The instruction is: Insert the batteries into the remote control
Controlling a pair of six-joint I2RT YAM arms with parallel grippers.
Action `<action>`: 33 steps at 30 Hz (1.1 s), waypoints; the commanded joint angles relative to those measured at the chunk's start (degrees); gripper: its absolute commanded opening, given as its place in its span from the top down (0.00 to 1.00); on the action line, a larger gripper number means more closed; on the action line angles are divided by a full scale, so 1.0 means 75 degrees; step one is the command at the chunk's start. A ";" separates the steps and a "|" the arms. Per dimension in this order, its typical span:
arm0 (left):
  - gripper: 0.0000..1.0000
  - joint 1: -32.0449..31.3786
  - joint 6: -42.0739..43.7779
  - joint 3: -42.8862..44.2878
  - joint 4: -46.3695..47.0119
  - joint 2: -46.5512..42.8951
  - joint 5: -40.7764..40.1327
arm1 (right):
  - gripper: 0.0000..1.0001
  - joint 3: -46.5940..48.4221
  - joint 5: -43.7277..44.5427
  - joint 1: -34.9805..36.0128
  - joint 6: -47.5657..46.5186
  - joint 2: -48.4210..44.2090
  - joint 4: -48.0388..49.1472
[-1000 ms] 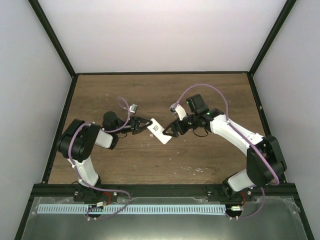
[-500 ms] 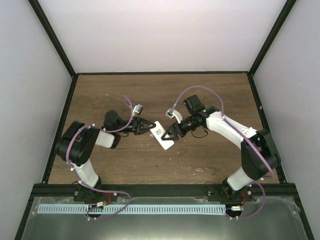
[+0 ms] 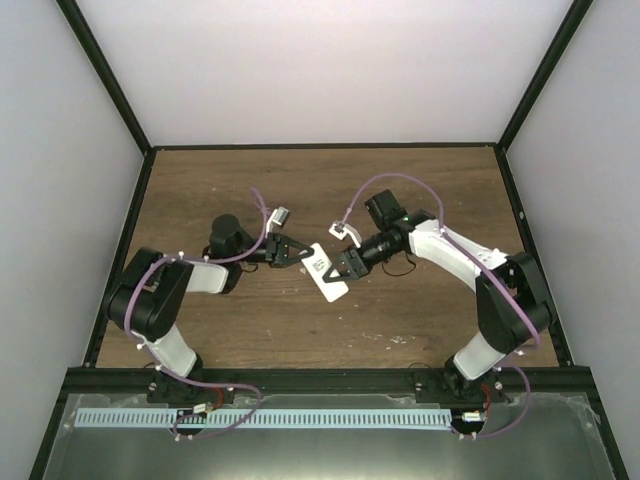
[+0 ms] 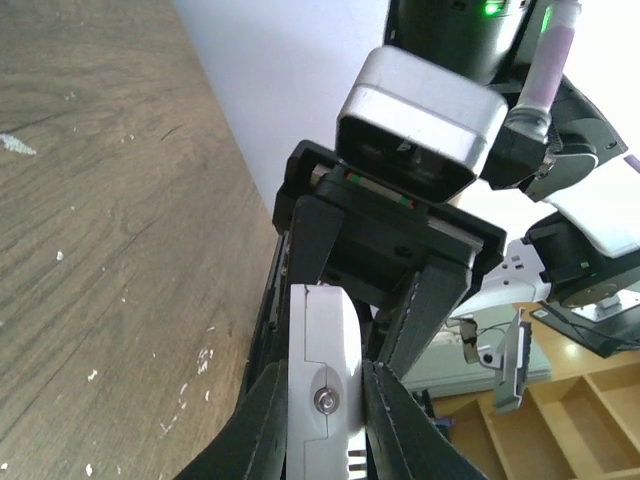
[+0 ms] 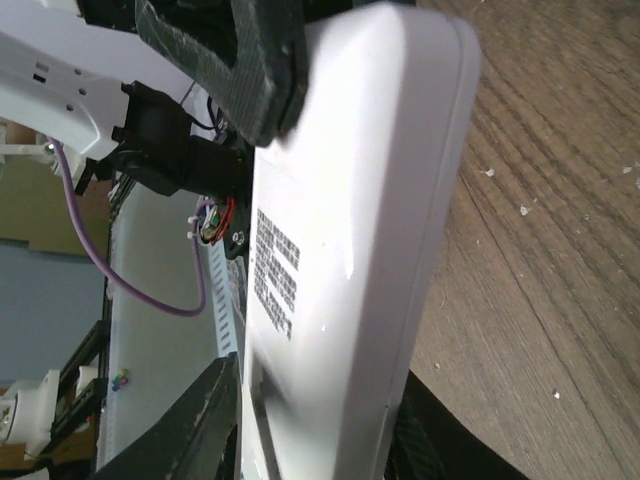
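Observation:
The remote control [image 3: 326, 268], a small white handset, hangs above the mid table between both arms. My left gripper [image 3: 298, 256] is shut on its upper left end; the left wrist view shows the white edge [image 4: 322, 340] pinched between the two dark fingers [image 4: 262, 400]. From the right, my right gripper [image 3: 341, 267] is shut on the lower right end. In the right wrist view the remote's printed back [image 5: 350, 250] fills the frame, with a black finger [image 5: 205, 420] pressed to each side. The batteries are out of view.
The brown wooden table [image 3: 300, 190] is boxed in by a black frame and pale walls. A perforated white strip [image 3: 260, 418] runs along the metal shelf in front of the arm bases. Purple cables loop over both wrists.
My right gripper has moved left onto the remote's lower end and its jaws have come together around it. The left gripper kept its grip and shifted slightly right.

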 commanded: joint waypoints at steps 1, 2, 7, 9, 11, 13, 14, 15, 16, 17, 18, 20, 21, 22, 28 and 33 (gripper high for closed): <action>1.00 -0.0031 0.0877 0.0315 -0.0868 -0.0371 0.0010 | 0.72 0.0353 -0.0408 0.0032 -0.0177 0.0097 -0.0174; 1.00 -0.0031 0.1035 0.0352 -0.1127 -0.0441 -0.0008 | 0.73 0.0372 -0.0414 0.0032 -0.0184 0.0114 -0.0188; 1.00 -0.0031 0.1653 0.0523 -0.2019 -0.0662 -0.0063 | 0.83 0.0454 -0.0427 0.0043 -0.0231 0.0174 -0.0221; 1.00 -0.0031 0.1647 0.0538 -0.2029 -0.0671 -0.0063 | 0.86 0.0473 -0.0401 0.0049 -0.0238 0.0167 -0.0213; 0.97 -0.0034 0.1634 0.0543 -0.2035 -0.0694 -0.0069 | 0.89 0.0501 -0.0327 0.0043 -0.0245 0.0127 -0.0197; 0.85 -0.0031 0.1670 0.0539 -0.2068 -0.0733 -0.0113 | 0.93 0.0507 -0.0240 0.0043 -0.0256 0.0078 -0.0181; 0.76 -0.0031 0.1730 0.0550 -0.2156 -0.0774 -0.0151 | 0.94 0.0514 -0.0179 0.0043 -0.0251 0.0050 -0.0179; 0.67 -0.0031 0.1837 0.0562 -0.2335 -0.0833 -0.0193 | 0.95 0.0506 -0.0108 0.0049 -0.0246 0.0010 -0.0168; 0.60 -0.0031 0.1997 0.0584 -0.2524 -0.0898 -0.0236 | 0.97 0.0504 -0.0047 0.0044 -0.0246 -0.0020 -0.0167; 0.54 -0.0024 0.2153 0.0622 -0.2781 -0.0973 -0.0290 | 0.98 0.0493 0.0011 0.0043 -0.0240 -0.0052 -0.0156; 0.49 -0.0010 0.2356 0.0663 -0.3162 -0.1059 -0.0350 | 0.99 0.0470 0.0087 0.0036 -0.0236 -0.0070 -0.0140; 0.37 0.0060 0.2752 0.0738 -0.3811 -0.1250 -0.0513 | 0.99 0.0425 0.0312 0.0033 -0.0172 -0.0126 -0.0094; 0.32 0.0128 0.2971 0.0760 -0.4144 -0.1361 -0.0636 | 0.99 0.0391 0.0426 0.0032 -0.0121 -0.0150 -0.0049; 0.27 0.0244 0.3154 0.0754 -0.4463 -0.1470 -0.0783 | 0.99 0.0352 0.0686 0.0023 -0.0023 -0.0179 0.0021; 0.16 0.1214 0.3965 0.0388 -0.6002 -0.2330 -0.2104 | 0.99 0.0140 0.2378 -0.0076 0.0663 -0.0172 0.0277; 0.16 0.1445 0.4767 0.0516 -0.7586 -0.3074 -0.3354 | 0.99 0.0306 0.4023 -0.0080 0.1203 -0.0123 0.0338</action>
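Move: The left gripper already holds the remote control by its far end; the remote's middle lies about 4 cm back and 3 cm to the right of that hand, roughly level with it. From the right hand, whose part-open fingers already straddle the remote's nearer half, the middle is roughly 1 cm ahead and 1 cm to the left, at about the same height. No other thing stands close by; the remote hangs well above bare table. The right fingers close on the remote control and pinch its nearer half while the left hand, still gripping the far end, lifts only a centimetre or so; then the left fingers open wide, let go and draw away to the left and forward, about 9 cm, with the wrist turning some 25 degrees counter-clockwise. Once the left has let go, the right hand keeps its pinch and carries the remote about 4 cm forward, 3 cm down and a little right, rolling some 15 degrees so that its left side dips and swinging about 10 degrees clockwise. ##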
